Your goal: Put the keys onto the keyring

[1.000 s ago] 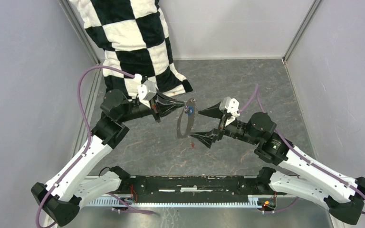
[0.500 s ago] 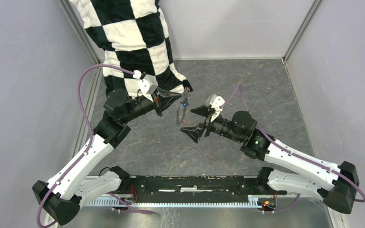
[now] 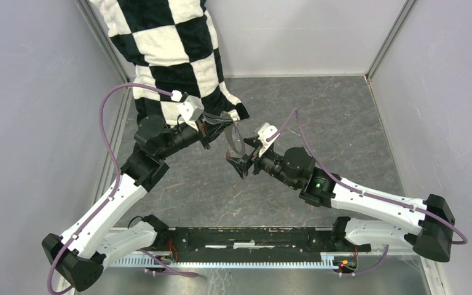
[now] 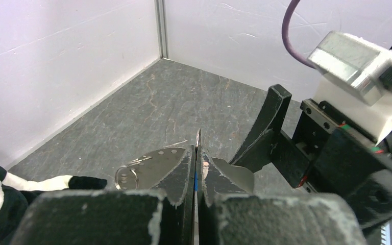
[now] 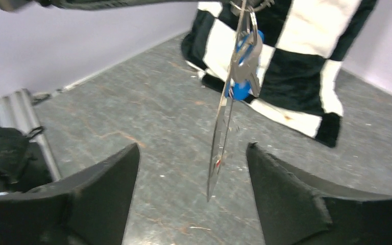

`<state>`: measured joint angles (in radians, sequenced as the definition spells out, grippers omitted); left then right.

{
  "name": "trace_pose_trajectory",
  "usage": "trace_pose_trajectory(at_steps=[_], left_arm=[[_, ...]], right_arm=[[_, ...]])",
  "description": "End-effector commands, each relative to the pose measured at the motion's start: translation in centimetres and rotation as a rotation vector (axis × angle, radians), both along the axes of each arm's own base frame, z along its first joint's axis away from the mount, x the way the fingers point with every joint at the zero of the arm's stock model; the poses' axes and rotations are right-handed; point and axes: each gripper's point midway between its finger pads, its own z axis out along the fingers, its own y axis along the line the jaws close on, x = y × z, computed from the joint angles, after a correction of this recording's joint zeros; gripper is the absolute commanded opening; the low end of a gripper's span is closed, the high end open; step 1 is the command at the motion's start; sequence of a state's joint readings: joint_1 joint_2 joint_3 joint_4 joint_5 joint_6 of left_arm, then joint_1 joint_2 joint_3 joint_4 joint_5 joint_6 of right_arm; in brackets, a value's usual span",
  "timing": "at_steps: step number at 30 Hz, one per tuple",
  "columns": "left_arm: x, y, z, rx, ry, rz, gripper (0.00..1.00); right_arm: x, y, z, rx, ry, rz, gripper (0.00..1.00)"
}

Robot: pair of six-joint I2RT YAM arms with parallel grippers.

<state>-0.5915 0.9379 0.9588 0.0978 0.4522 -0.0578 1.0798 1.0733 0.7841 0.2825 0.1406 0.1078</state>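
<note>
The keyring [image 3: 236, 142] is a thin grey hoop hanging edge-on from my left gripper [image 3: 227, 125], which is shut on its top. In the left wrist view the hoop's rim [image 4: 198, 139] pokes out between the closed fingers, with a blue sliver in the gap. A blue-headed key [image 5: 242, 69] dangles on the hoop [image 5: 223, 127] near its top. My right gripper [image 5: 191, 149] is open, and the hoop's lower end hangs between its fingers without touching them. A tiny red speck [image 5: 217, 162] shows by the lower hoop. It is on the hoop, not on the floor.
A black-and-white checkered cloth [image 3: 172, 55] drapes down the back left corner onto the grey floor, just behind the left gripper. Pale walls close in the left, back and right sides. The arm bases and a black rail [image 3: 252, 239] run along the near edge.
The right arm has swung left and away from its base, bringing its open fingers around the hoop's lower end. The left gripper carried the hoop slightly back and left.
</note>
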Motion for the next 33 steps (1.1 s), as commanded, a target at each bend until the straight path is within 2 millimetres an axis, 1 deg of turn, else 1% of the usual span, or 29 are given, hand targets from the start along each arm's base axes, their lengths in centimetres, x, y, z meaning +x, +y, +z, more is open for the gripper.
trace_pose_trajectory(at_steps=[1,4,6,9,10,11,14,17,18,19,20,21,22,23,26,28,30,33], left_arm=[[-0.3,0.1,1.8,-0.02,-0.084,-0.003,0.02],[-0.6,0.1,1.9,-0.018,-0.088,-0.014,0.02],[-0.7,0.2,1.8,-0.009,-0.09,-0.014,0.02],[-0.7,0.3,1.3,0.004,-0.079,-0.009,0.02],[-0.7,0.4,1.1,0.006,-0.075,-0.008,0.02],[-0.8,0.4,1.1,0.007,-0.075,-0.01,0.02],[-1.1,0.3,0.7,0.016,-0.064,-0.021,0.02],[-1.1,0.4,0.2,0.039,-0.071,-0.022,0.03],[-1.0,0.5,0.0,0.05,-0.067,-0.017,0.18],[-0.9,0.6,-0.4,0.062,-0.059,-0.011,0.29],[-0.6,0.7,-0.8,0.074,-0.048,0.003,0.51],[-0.1,0.8,-1.2,0.088,-0.04,0.026,0.83],[0.3,1.1,-2.0,0.113,-0.016,0.052,0.96],[0.7,1.4,-2.5,0.132,0.002,0.076,0.99],[1.8,2.2,-3.3,0.187,0.045,0.14,1.0],[2.8,3.0,-3.9,0.224,0.091,0.194,1.0],[3.9,4.2,-4.7,0.27,0.168,0.253,1.0],[5.9,6.5,-6.4,0.363,0.291,0.331,1.0]], right_arm=[[2.6,-1.1,1.8,0.024,-0.049,-0.174,0.76],[2.7,-1.3,2.1,0.028,-0.082,-0.179,0.58],[2.6,-1.5,2.3,0.033,-0.093,-0.173,0.42],[2.4,-1.9,2.4,0.037,-0.088,-0.176,0.13],[2.3,-2.1,2.2,0.037,-0.085,-0.177,0.05],[2.2,-2.3,2.1,0.036,-0.085,-0.176,0.01],[1.8,-2.9,1.7,0.051,-0.08,-0.166,0.01],[0.8,-3.0,1.3,0.065,-0.065,-0.113,0.01],[0.5,-2.9,1.0,0.066,-0.049,-0.087,0.01],[0.2,-2.8,0.8,0.07,-0.03,-0.063,0.01],[0.1,-2.8,0.3,0.067,-0.004,-0.046,0.01],[-0.1,-2.6,-0.3,0.064,0.035,-0.025,0.01],[-0.2,-2.7,-1.1,0.06,0.076,-0.015,0.01],[-0.3,-2.6,-1.9,0.057,0.12,-0.001,0.01],[-0.3,-3.0,-4.9,0.045,0.267,0.026,0.01],[-0.4,-3.1,-7.4,0.033,0.397,0.055,0.01],[-0.5,-3.3,-9.9,0.011,0.525,0.087,0.0],[-0.5,-3.3,-12.6,0.007,0.655,0.154,0.0]])
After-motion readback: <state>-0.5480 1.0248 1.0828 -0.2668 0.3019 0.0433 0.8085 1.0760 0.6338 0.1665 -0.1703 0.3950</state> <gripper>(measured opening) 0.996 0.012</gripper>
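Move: The left hand holds the keyring's large metal loop by its upper, far end, so the loop's middle is about 5 cm below and 3 cm back of those fingers. It hangs into the open right fingers, its middle roughly 4 cm above and 2 cm ahead of them, 1 cm left. The blue-tagged key hangs higher, about 5 cm above the right hand, 3 cm ahead and 1 cm left. The right hand reaches forward some 2 cm around the loop's lower end and closes on it, then draws a little back and to its right, before the left fingers spring wide open. The right hand then carries the loop down about 10 cm, tipping some 25 degrees downward, while the left, now empty, sinks about 5 cm and swings forward and left. ##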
